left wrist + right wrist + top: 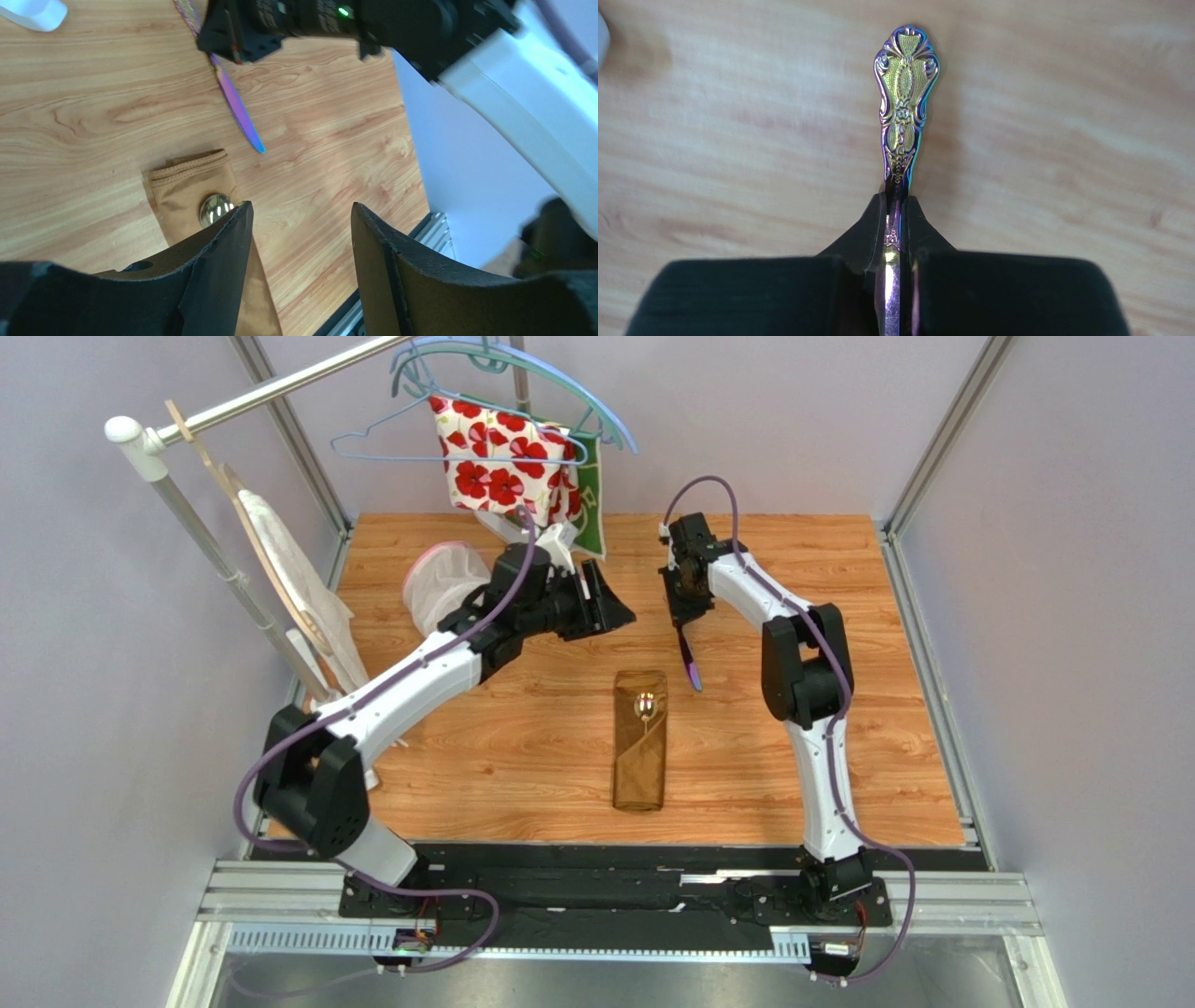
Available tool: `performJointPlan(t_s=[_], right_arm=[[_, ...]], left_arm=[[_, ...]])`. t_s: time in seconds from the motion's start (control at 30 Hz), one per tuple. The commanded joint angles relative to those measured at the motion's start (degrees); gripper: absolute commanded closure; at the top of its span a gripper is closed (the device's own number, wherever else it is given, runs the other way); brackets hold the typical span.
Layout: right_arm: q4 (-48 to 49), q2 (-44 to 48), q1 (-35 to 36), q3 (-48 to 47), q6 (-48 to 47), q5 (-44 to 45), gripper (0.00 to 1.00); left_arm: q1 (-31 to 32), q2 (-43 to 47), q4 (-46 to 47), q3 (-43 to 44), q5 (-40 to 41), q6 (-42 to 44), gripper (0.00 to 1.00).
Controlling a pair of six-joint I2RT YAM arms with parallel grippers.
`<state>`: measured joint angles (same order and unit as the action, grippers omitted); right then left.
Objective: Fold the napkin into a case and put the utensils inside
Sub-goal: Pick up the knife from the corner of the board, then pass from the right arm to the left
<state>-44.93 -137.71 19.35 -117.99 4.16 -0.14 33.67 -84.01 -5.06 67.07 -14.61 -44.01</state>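
Observation:
The golden-brown napkin lies folded as a narrow case [640, 742] in the middle of the table, lengthwise toward me. A spoon's gold bowl [644, 704] pokes out of its far end, and it shows too in the left wrist view, where the spoon bowl [215, 208] rests on the case [184, 183]. My right gripper [683, 622] is shut on the purple-pink knife [692, 669], just right of the case's far end. The ornate knife handle [905, 98] sticks out past my right gripper [896, 201]. My left gripper [300, 206] hangs open and empty above the case's far end.
At the back, a rail holds hangers [477, 378] with a white cloth with red flowers [502, 455] and a green cloth [595, 507]. A white mesh pouch [438, 577] lies at the back left. A white bag [288, 560] hangs on the left.

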Motion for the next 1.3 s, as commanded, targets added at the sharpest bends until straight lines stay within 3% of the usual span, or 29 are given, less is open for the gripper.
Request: performJointPlan(t_s=[0.0,0.13,0.4,0.57,1.27], right_arm=[[4.82,7.09,0.16,11.88,-1.44,-1.62,1.00],[9.41,12.98,-0.46,16.64,-2.58,-3.19,1.00],[12.75,15.62,-0.81,21.22,-2.76,-5.13,1.00],[15.39,18.17,-1.16,24.82,-2.32,-6.18,1.00],[19.26,25.65,-1.07,32.03,-0.03,-9.35,1.00]], left_arm=[[-0.18,-10.00,-6.19,8.07,-3.49,-1.34,0.37],[-0.62,-18.10,-5.22,13.59,-4.99,-3.80,0.36],[-2.91,-36.12,-3.20,24.94,-11.92,-11.27,0.36],[-3.52,-41.14,2.94,26.62,-12.90,-14.88,0.37],[-3.17,-54.41,6.37,37.78,-13.78,-19.88,0.34]])
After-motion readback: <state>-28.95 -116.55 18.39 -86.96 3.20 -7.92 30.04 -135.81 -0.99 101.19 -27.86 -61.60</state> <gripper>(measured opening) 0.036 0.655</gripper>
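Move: The knife is already in the right fingers, its middle about 2 cm behind them; from the left hand it lies some 15 cm ahead, 13 cm to the right and 23 cm below. The folded napkin's middle is about 25 cm back and 9 cm left of the right hand, just below its height, the spoon bowl on it 18 cm back and 8 cm left. The white rack foot ends about 22 cm ahead and 2 cm left of the left hand, down on the table. Down, forward and to the right, the left hand swoops some 24 cm towards the knife handle, tipping down nearly 30 degrees with its fingers staying open, and ends close beside the right gripper. The right hand keeps its pinch on the knife's neck, draws it back about 6 cm, then lifts a little near the end. ##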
